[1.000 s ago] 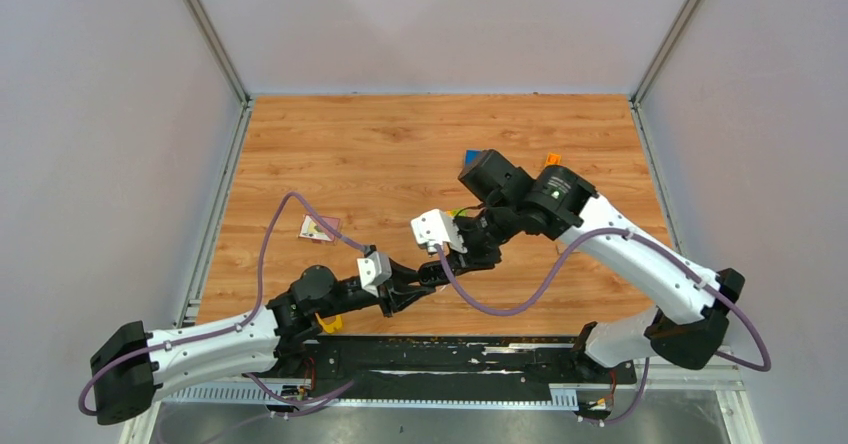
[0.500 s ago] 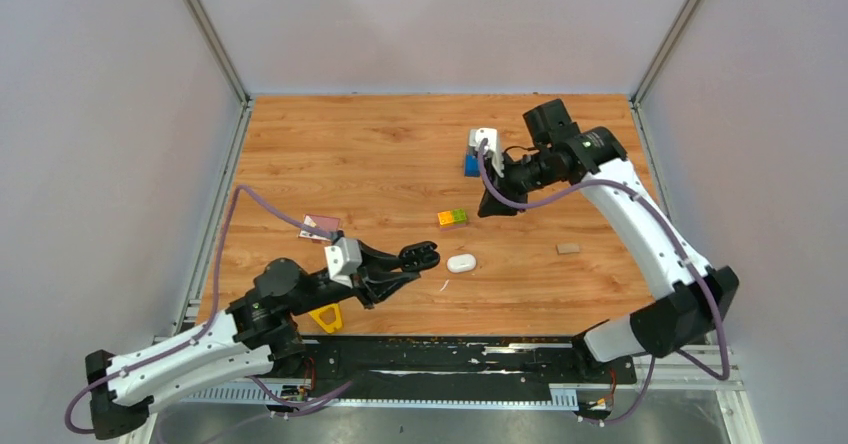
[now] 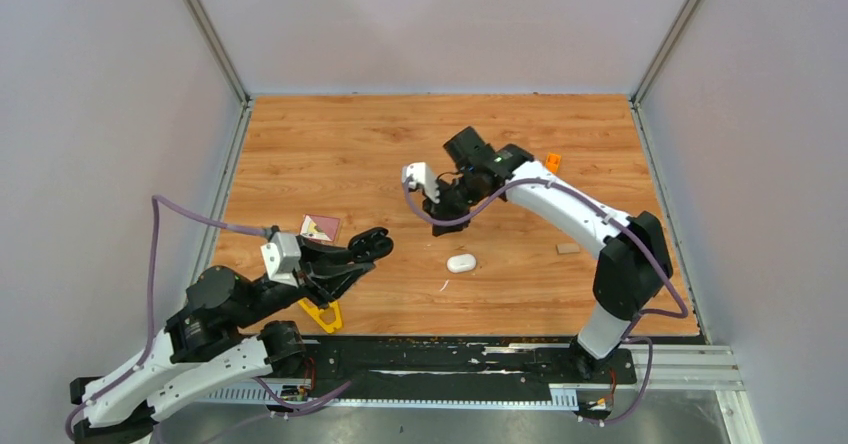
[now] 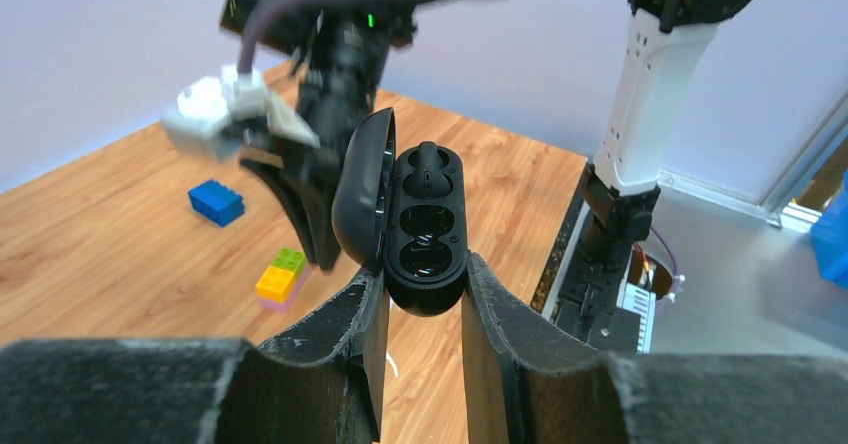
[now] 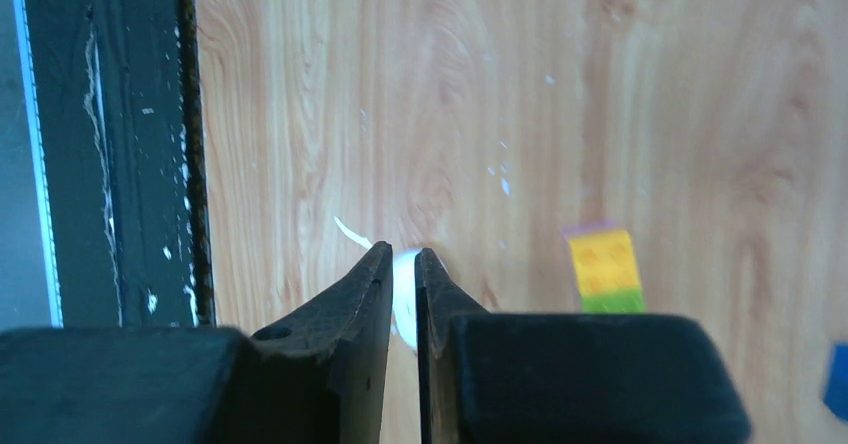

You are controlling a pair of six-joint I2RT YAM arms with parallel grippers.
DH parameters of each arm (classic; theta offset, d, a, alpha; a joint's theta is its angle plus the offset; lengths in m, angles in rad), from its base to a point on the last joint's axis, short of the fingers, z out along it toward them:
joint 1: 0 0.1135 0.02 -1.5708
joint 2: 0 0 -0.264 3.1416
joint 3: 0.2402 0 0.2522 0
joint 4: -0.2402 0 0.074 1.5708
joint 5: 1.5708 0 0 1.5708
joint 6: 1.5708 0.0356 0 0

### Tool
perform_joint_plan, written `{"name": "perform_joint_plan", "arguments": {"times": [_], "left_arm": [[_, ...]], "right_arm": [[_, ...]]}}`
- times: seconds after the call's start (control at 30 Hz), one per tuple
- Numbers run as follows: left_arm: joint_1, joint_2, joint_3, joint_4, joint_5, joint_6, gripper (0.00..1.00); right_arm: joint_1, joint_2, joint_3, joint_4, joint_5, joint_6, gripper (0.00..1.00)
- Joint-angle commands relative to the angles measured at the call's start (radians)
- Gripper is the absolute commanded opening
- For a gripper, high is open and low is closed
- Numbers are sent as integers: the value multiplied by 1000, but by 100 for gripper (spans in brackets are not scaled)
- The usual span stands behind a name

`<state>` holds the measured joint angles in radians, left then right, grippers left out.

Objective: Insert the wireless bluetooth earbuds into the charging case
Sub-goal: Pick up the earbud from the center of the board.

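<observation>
My left gripper (image 3: pixel 372 242) (image 4: pixel 422 269) is shut on the lower end of the black charging case (image 4: pixel 428 214) (image 3: pixel 378 236) and holds it up over the table's left-middle. The lid (image 4: pixel 360 194) stands open to the left. A black earbud (image 4: pixel 428 164) sits in the upper socket, and the lower socket is glossy and bare. My right gripper (image 3: pixel 448 222) (image 5: pixel 405 251) hangs over the table's middle, beyond the case. Its jaws are shut down to a thin slit with nothing gripped. Through that slit a white oval pod (image 3: pixel 461 262) (image 5: pixel 404 299) shows on the table.
A yellow-green-pink brick stack (image 5: pixel 603 269) (image 4: pixel 280 274) lies by the right gripper, with a blue brick (image 4: pixel 216 202) farther back. An orange piece (image 3: pixel 552 161) and a tan block (image 3: pixel 568 248) lie to the right. A card (image 3: pixel 320 227) and a yellow triangle (image 3: pixel 322 315) lie left. The black rail (image 3: pixel 450 354) runs along the near edge.
The two grippers met at mid-table a second ago. My left arm has since drawn back left with the case. The right arm swung to the back right, then returned to the middle, its jaws narrowing.
</observation>
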<state>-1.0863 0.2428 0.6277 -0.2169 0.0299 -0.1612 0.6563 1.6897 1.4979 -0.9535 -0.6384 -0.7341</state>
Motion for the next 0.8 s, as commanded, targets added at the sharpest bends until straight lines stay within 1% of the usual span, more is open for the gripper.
{"name": "perform_joint_plan", "arguments": {"times": [0.0, 0.1, 0.2, 0.37, 0.43, 0.5, 0.57, 0.63, 0.77], "left_arm": [[-4, 1, 123, -100, -60, 14, 0], [-4, 18, 170, -135, -63, 27, 0], [-3, 29, 198, -155, -65, 35, 0], [-4, 16, 198, -160, -74, 20, 0], [-3, 10, 194, -165, -78, 13, 0], [-3, 3, 190, -167, -79, 5, 0], [-4, 1, 183, -165, -80, -6, 0], [-4, 4, 176, -159, -79, -12, 0], [-4, 17, 160, -136, -63, -15, 0]], "right_arm": [[130, 88, -50, 218, 64, 170, 15], [208, 156, -25, 274, 95, 222, 16], [260, 224, 26, 271, 147, 229, 17], [294, 304, 93, 274, 213, 243, 20], [299, 328, 121, 278, 208, 254, 24], [308, 359, 154, 272, 204, 262, 30], [322, 397, 196, 267, 210, 266, 42], [338, 425, 223, 281, 228, 266, 46], [361, 504, 318, 267, 231, 273, 47]]}}
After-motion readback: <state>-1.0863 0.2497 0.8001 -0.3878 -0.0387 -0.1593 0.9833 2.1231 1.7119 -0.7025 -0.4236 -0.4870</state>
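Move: The black earbuds lie some 17 cm to the right hand's left, 3 cm back and 16 cm below it. The white case is about 3 cm right, 3 cm back and 15 cm down, with the toy bricks 8 cm ahead and 2 cm right; the yellow frame lies 9 cm nearer the robot than the earbuds and 7 cm left of them. From the left hand, the earbuds are about 12 cm ahead, 5 cm left and 32 cm below. The right hand swings about 14 cm left, 10 down towards the earbuds, opening; the left carries its case left-and-up. ##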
